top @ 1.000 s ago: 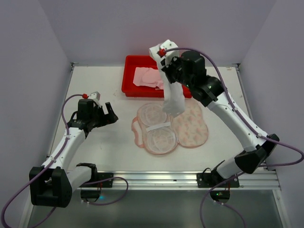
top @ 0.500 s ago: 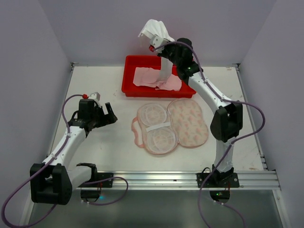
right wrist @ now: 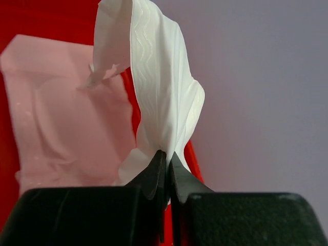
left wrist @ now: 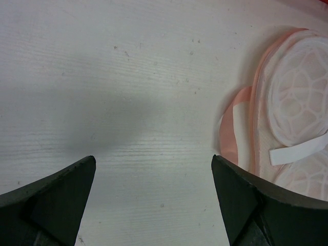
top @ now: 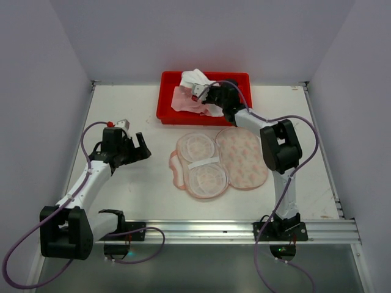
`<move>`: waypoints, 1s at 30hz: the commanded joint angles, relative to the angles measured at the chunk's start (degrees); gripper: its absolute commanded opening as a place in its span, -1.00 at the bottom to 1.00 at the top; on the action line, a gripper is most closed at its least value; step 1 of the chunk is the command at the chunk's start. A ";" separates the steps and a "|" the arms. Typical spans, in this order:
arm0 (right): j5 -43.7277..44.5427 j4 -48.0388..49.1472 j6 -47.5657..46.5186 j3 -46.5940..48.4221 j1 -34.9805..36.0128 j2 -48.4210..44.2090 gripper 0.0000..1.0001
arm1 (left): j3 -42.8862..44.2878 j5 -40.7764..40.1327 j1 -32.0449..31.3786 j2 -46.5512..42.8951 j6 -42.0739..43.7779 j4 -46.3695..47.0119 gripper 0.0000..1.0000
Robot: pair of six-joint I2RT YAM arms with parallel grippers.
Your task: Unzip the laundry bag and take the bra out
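Observation:
The laundry bag [top: 241, 160] lies unzipped and spread flat on the table's middle, white mesh lining up on its left half, printed side on its right. The bag's pink rim [left wrist: 287, 97] shows at the right of the left wrist view. My right gripper [top: 200, 93] is shut on the bra [top: 194, 78], a crumpled white fabric held low over the red tray [top: 232, 74]. Up close, the pinched jaws of the right gripper [right wrist: 167, 156] hold the bra [right wrist: 159, 77] as it stands upward. My left gripper [top: 142, 149] hovers open left of the bag, and nothing lies between the tips of that left gripper [left wrist: 154, 161].
A pale-pink garment [top: 183, 99] lies in the red tray's left part, also seen as a pink garment [right wrist: 66, 118] behind the bra. Purple walls close in the table on three sides. A metal rail [top: 201, 231] runs along the near edge.
My right arm has carried the bra from above the bag back to the red tray and lowered it there. The left arm has not moved.

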 commanded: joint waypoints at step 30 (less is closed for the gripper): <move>23.16 -44.57 79.28 -20.67 -4.00 -39.80 0.90 | -0.03 1.99 0.78 -4.55 1.35 2.13 0.97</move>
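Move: The right hand, shut on the bra's white cloth, is over the far side of the red box; the box's middle is about 8 cm back, level sideways and some 15 cm below. The opened laundry bag lies about 34 cm back, 6 cm to that hand's right and 18 cm below. From the idle left hand, the red box is about 22 cm ahead, 22 cm to the right and 5 cm lower. Right hand dips, releases the bra into the red box, then withdraws about 15 cm back, upward and right. ##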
